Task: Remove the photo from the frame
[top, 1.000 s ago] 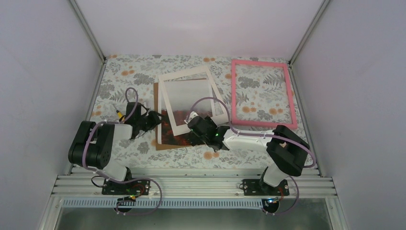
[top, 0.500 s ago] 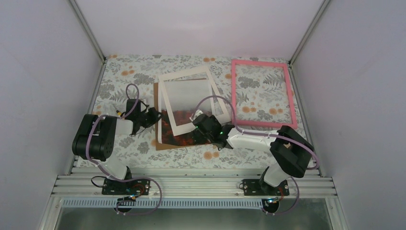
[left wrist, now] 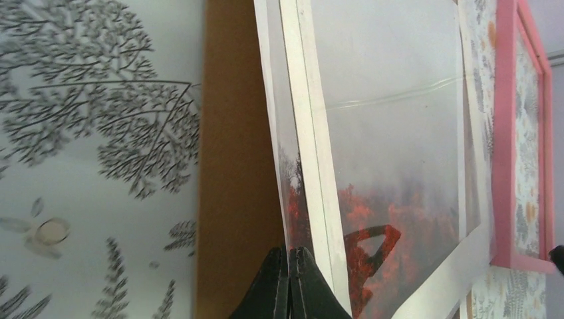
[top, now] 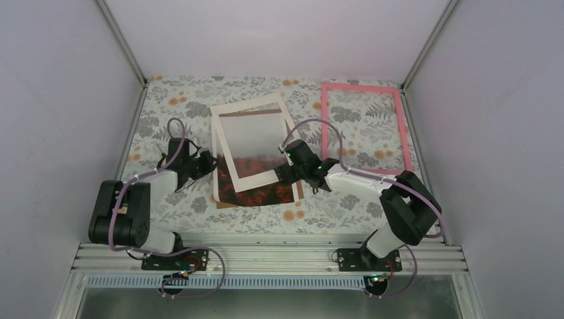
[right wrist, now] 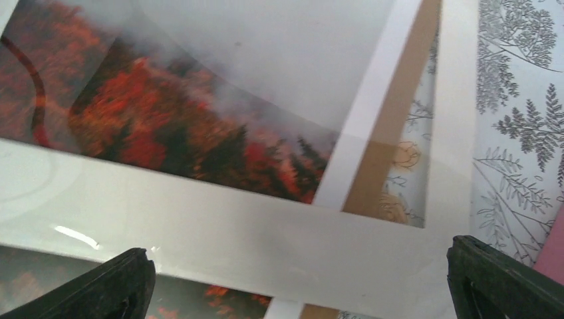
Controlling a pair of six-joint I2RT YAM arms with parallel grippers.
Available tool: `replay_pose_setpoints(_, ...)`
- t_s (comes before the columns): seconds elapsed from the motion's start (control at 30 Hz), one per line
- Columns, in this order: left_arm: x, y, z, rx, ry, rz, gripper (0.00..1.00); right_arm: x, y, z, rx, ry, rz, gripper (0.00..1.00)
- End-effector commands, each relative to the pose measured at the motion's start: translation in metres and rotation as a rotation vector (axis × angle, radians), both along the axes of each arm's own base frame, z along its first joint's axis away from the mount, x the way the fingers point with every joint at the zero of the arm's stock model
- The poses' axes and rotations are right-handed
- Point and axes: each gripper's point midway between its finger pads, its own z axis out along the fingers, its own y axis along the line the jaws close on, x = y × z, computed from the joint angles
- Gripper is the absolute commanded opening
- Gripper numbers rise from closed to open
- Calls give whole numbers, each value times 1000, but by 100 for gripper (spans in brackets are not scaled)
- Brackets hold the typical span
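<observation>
The photo, red-orange trees under grey mist, lies on a brown backing board, partly under a tilted cream mat board that carries a clear sheet. The empty pink frame lies apart at the back right. My left gripper is at the photo's left side. In the left wrist view its fingers are pressed together, and the photo's left edge runs into the seam between them. My right gripper hovers wide open over the mat's lower strip, nothing between its fingers.
The table has a floral cloth. Plain walls with metal corner posts close in the back and both sides. The pink frame shows at the right of the left wrist view, and its corner shows in the right wrist view.
My left gripper has shut at the photo's left edge. My right gripper moved toward the back right, and the mat and the photo slid together a little to the left and front.
</observation>
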Motion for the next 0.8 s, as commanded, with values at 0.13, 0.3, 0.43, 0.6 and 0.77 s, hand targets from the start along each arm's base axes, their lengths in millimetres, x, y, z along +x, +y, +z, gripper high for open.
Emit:
replay_pose_setpoints(0.13, -26, 20, 7, 103, 38, 24, 2, 32, -8, 26, 107, 28, -64, 100)
replay_pose_setpoints(0.3, -39, 26, 19, 134, 71, 36, 2, 34, -4, 27, 135, 38, -60, 100)
replay_pose_setpoints(0.43, -49, 28, 30, 137, 69, 44, 2, 35, -4, 22, 141, 49, -68, 100)
replay_pose_setpoints(0.6, -59, 40, 38, 199, 93, 84, 2, 41, -7, 14, 156, 82, -92, 100)
replay_pose_setpoints(0.77, -69, 58, 56, 285, 115, 142, 2, 53, -14, 12, 186, 107, -127, 100)
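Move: My left hand already pinches the photo's left edge, with the photo's middle about 11 cm to its right, 3 cm below; the brown board lies about 12 cm right and 1 cm ahead. The mat lies on top, its middle some 12 cm right and 6 cm ahead. For my open right hand, the mat's middle is about 9 cm ahead, 6 cm left and 5 cm down, with the photo's middle 5 cm ahead and 7 cm left. Keeping my left fingers shut on the photo's edge, I draw the photo back about 6 cm, with some 4 cm each of left and lift, and roll that wrist roughly 10 degrees so its left side rises. My right hand, still wide open, goes about 3.5 cm forward over the mat's near right part, rising a little and then sinking back close above the mat. ##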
